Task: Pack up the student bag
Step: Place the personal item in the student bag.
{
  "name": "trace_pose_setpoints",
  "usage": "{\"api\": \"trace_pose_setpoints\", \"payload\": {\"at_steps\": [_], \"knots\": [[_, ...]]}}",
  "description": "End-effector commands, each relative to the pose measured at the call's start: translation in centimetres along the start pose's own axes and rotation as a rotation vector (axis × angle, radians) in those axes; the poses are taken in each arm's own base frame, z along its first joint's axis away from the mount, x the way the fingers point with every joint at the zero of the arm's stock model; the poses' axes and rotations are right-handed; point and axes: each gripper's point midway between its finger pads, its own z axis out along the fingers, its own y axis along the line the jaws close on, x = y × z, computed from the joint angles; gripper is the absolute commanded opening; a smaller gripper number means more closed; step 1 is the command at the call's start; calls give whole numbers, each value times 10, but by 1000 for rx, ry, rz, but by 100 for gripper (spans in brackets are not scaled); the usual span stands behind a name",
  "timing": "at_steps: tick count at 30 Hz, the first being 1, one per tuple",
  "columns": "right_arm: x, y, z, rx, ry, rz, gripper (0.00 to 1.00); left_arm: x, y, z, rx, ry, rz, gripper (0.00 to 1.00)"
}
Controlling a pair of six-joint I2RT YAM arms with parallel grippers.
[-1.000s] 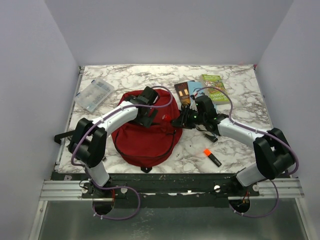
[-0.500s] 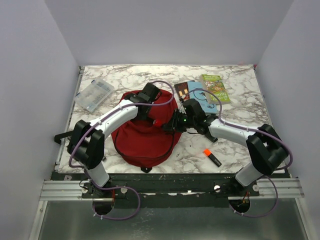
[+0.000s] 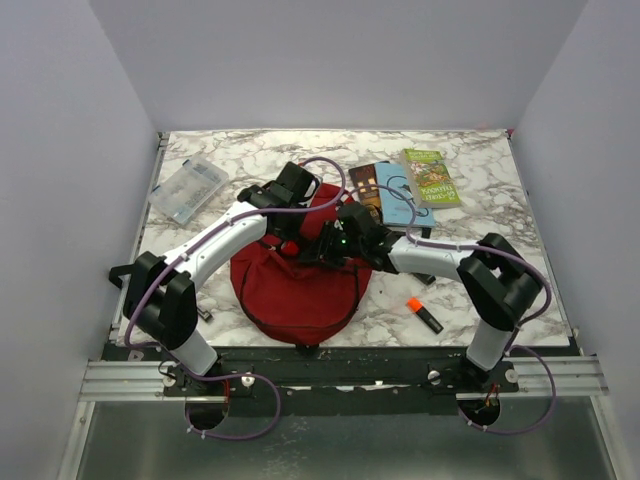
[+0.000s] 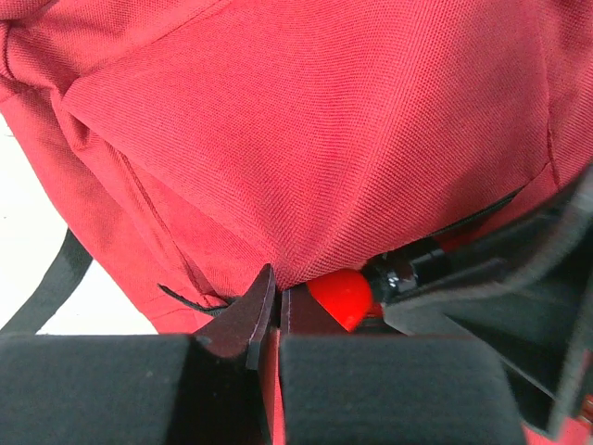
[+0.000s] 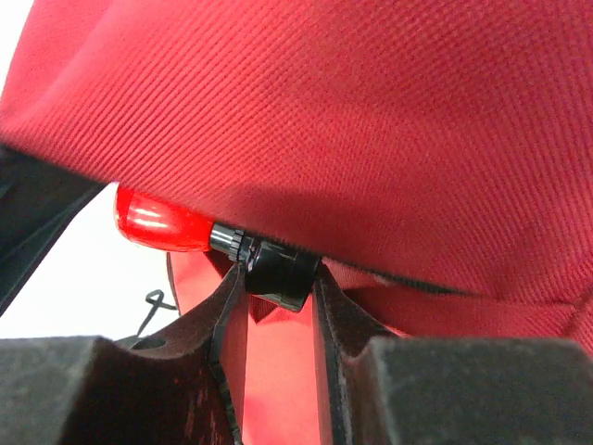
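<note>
The dark red student bag [image 3: 300,295] lies at the table's middle, its fabric [image 4: 306,139] filling both wrist views. My left gripper [image 3: 289,236] [image 4: 276,298] is shut, pinching a fold of the bag's fabric at its upper edge and holding it raised. My right gripper [image 3: 322,247] [image 5: 275,278] is shut on the black top of a small red bottle [image 5: 269,269], right beside the left gripper. The bottle's red body [image 5: 157,221] [image 4: 341,297] pokes in under the lifted fabric [image 5: 371,120]. The bag's inside is hidden.
A clear plastic case [image 3: 188,188] lies at the back left. Three books [image 3: 385,190] [image 3: 432,177] lie at the back right. An orange-and-black highlighter [image 3: 424,314] rests on the marble right of the bag. A black strap [image 3: 120,272] trails off the left edge.
My left gripper has shut on the bag's fabric and pulled it up. My right arm has carried the bottle leftward, from beside the bag to under the raised fabric.
</note>
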Motion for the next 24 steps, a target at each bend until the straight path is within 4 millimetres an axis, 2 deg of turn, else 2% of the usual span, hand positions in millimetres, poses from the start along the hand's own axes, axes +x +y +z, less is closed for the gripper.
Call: {"api": "trace_pose_setpoints", "payload": {"at_steps": [1,12,14,17,21,24], "knots": [[-10,12,17,-41,-51,103,1,-6,-18,-19,104,-40,-38,0],[-48,15,56,20,-188,262,9,-7,-2,-23,41,-28,-105,0],[-53,23,60,-13,-198,264,20,-8,-3,-25,51,-37,-113,0],[-57,49,58,-162,-203,192,38,-9,-2,-25,53,-38,-111,0],[-49,41,49,-129,-183,85,66,-5,1,-21,39,-26,-113,0],[-34,29,39,-104,-142,0,72,-6,2,-18,38,-16,-114,0]]}}
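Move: Under the flap of the student bag, the place for the personal item lies about 5 cm ahead, 5 cm left and 1 cm below the right hand. The red end of the held item sticks out some 3 cm left and 1 cm ahead; the flap edge is roughly 4 cm ahead, 3 cm left and 3 cm up. A brown notebook lies 14 cm ahead, 14 cm right, 8 cm lower. From the left hand, that place is about 1 cm ahead, 2 cm left, 4 cm down. Reaching in under the raised flap, the right hand carries the personal item about 5 cm forward and nearly as far left, dipping slightly at first and swinging some 10 degrees clockwise, then spreads its fingers wide near the end of the reach to let the item go. The left hand stays nearly in place, still pinching the flap edge shut between its fingers. ##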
